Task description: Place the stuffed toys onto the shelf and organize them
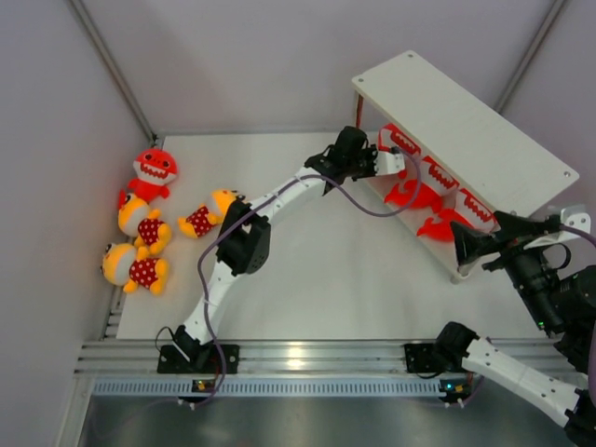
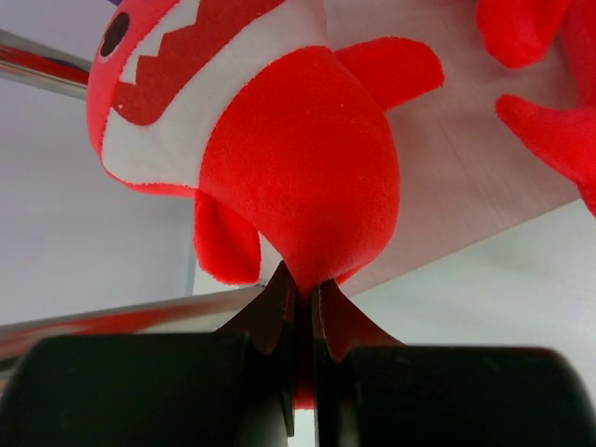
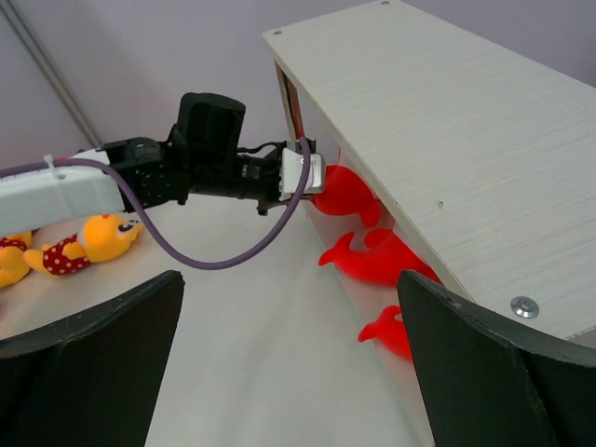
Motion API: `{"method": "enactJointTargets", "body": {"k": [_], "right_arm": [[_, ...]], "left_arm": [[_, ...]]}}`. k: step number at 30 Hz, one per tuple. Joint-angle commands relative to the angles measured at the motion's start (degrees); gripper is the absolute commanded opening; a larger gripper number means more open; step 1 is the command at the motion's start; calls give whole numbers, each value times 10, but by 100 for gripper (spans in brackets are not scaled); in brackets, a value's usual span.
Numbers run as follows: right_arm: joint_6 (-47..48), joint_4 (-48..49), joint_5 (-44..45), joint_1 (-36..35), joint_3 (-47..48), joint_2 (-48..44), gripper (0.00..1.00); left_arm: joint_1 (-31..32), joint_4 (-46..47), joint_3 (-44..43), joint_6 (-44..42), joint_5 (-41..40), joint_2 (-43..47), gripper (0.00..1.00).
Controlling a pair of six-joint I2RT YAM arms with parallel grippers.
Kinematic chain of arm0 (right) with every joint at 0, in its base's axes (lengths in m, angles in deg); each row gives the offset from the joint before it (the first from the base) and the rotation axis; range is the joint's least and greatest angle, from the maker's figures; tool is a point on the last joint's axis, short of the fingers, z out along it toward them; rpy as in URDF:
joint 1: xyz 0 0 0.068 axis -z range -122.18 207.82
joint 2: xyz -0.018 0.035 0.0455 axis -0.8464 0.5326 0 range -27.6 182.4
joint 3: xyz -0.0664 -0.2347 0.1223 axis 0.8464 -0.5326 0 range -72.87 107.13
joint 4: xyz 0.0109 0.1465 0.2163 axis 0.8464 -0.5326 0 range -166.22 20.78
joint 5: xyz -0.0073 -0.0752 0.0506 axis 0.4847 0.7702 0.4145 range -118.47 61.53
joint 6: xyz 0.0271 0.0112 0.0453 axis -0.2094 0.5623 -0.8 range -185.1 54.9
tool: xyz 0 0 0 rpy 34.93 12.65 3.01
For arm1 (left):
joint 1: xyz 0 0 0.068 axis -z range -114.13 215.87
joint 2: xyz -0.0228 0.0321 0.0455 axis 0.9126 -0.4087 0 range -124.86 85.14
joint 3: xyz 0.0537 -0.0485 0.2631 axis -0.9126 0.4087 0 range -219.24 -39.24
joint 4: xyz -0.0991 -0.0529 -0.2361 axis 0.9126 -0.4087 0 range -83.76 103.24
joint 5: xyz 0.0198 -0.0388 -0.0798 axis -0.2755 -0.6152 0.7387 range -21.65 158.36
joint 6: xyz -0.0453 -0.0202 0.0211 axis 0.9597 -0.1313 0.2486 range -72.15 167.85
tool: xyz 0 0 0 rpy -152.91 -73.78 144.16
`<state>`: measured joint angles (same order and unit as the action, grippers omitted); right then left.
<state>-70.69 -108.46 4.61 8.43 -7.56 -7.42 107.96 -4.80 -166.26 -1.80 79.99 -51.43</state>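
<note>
The pale shelf (image 1: 466, 121) stands at the back right; it also shows in the right wrist view (image 3: 438, 112). My left gripper (image 1: 396, 160) (image 2: 304, 298) is shut on the tail of a red shark (image 2: 298, 158) at the left end of the lower tier. Two more red sharks (image 1: 416, 193) (image 1: 445, 225) lie on that tier. My right gripper (image 1: 466, 244) (image 3: 289, 372) is open and empty near the shelf's right end. On the table's left lie a red shark (image 1: 154, 172) and three yellow-orange figures (image 1: 140, 222) (image 1: 135, 268) (image 1: 207, 216).
Grey walls close in the table on the left, back and right. An aluminium rail (image 1: 279, 358) runs along the near edge. A purple cable (image 1: 372, 207) hangs from my left arm over the table's middle.
</note>
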Motion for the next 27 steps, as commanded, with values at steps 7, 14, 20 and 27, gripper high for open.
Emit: {"method": "enactJointTargets", "body": {"k": [7, 14, 20, 27], "right_arm": [[-4, -20, 15, -4, 26, 21, 99], [-7, -15, 8, -4, 24, 25, 99], [-19, -14, -4, -4, 25, 20, 99], [-17, 7, -15, -4, 9, 4, 99]], "left_arm": [[-3, 87, -15, 13, 49, -25, 13], [-2, 86, 11, 22, 20, 10, 80], [-1, 25, 69, 21, -6, 85, 84], [12, -147, 193, 53, -103, 255, 88]]}}
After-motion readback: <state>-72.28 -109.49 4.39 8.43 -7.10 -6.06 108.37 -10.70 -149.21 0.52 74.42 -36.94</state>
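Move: My left hand holds a red shark by its tail at the shelf's far-left end. Its resting place on the lower board centres about 7 cm ahead, 4 cm to the right and 9 cm below that hand. The second shark lies 9 cm right and 2 cm back, the third 18 cm right and 10 cm back. The shelf post stands 7 cm left and 6 cm ahead. From my idle right hand, that place is some 40 cm ahead, 3 cm left and 31 cm lower. I sink my left hand about 4 cm towards the lower board, then open the fingers wide and let go of the shark's tail. With the fingers open I draw out left and back, some 9 cm and rising as I go, away from the shelf, the wrist turning about 10 degrees. ##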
